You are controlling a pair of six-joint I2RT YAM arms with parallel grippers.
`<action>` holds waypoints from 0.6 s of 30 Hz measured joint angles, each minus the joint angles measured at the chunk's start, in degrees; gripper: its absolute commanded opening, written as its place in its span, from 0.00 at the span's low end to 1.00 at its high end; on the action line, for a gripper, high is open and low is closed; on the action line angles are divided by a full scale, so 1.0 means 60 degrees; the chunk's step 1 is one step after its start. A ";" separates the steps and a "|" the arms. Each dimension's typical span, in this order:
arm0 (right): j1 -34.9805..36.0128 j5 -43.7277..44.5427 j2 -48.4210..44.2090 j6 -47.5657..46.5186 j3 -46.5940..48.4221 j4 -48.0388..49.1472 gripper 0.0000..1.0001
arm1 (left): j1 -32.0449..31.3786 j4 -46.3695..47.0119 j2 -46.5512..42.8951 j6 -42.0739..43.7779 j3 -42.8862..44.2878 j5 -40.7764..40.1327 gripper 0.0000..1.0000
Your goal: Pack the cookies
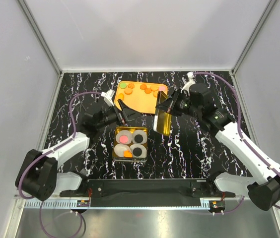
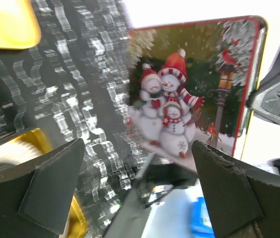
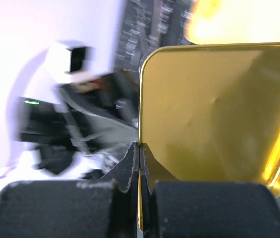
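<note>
Several orange cookies (image 1: 150, 88) and one green one (image 1: 123, 85) lie on the orange tray (image 1: 137, 101) at the back. A yellow tin (image 1: 116, 130) in the middle holds white paper cups with pink (image 1: 125, 137), black (image 1: 138, 150) and orange (image 1: 127, 154) cookies. My right gripper (image 1: 167, 106) is shut on the tin's lid (image 1: 163, 119), holding it on edge right of the tin. The right wrist view shows the lid's gold inside (image 3: 214, 109) pinched in that gripper (image 3: 139, 153). My left gripper (image 1: 128, 115) is open and empty, facing the lid's snowman print (image 2: 189, 89); in its wrist view (image 2: 137, 148) nothing lies between the fingers.
The black marbled table (image 1: 199, 148) is walled by white panels on three sides. The tin's yellow rim (image 2: 35, 139) and a cup show at the left of the left wrist view. The tray's edge (image 3: 239, 20) is blurred at the top of the right wrist view.
</note>
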 measured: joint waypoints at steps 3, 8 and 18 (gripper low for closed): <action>-0.0087 -0.0379 -0.0102 0.0517 0.0040 0.0747 0.00 | 0.0087 0.2171 0.0648 -0.1137 -0.0342 0.0455 0.96; -0.0284 -0.0729 -0.0310 0.1319 0.0157 0.1905 0.00 | 0.0295 0.4852 0.1359 -0.2823 -0.0532 0.0943 0.96; -0.0539 -0.1377 -0.0736 0.2790 -0.0754 0.4699 0.00 | 0.0583 0.7497 0.3005 -0.5574 -0.1064 0.1137 0.94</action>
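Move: The lid that the open left gripper faces, hanging by its rim from the right fingers, has its middle about 12 cm to the left hand's right, nearly level with it. The box of cups lies some 14 cm back and 18 cm below that hand. The cookie tray is 7 cm forward, 4 cm right and 20 cm down. From the right hand, the box is roughly 11 cm left, 16 cm back and 27 cm down, the tray 6 cm left, 6 cm forward and 29 cm down. Keep the rim of the lid pinched in the right gripper and lift it about 11 cm nearly straight up, rolling the wrist some 25 degrees so its fingers come up to level. Meanwhile swing the open left fingers to point slightly upward towards the lid, raising that hand 5 cm and then sinking back most of it, still wide open and touching nothing. ##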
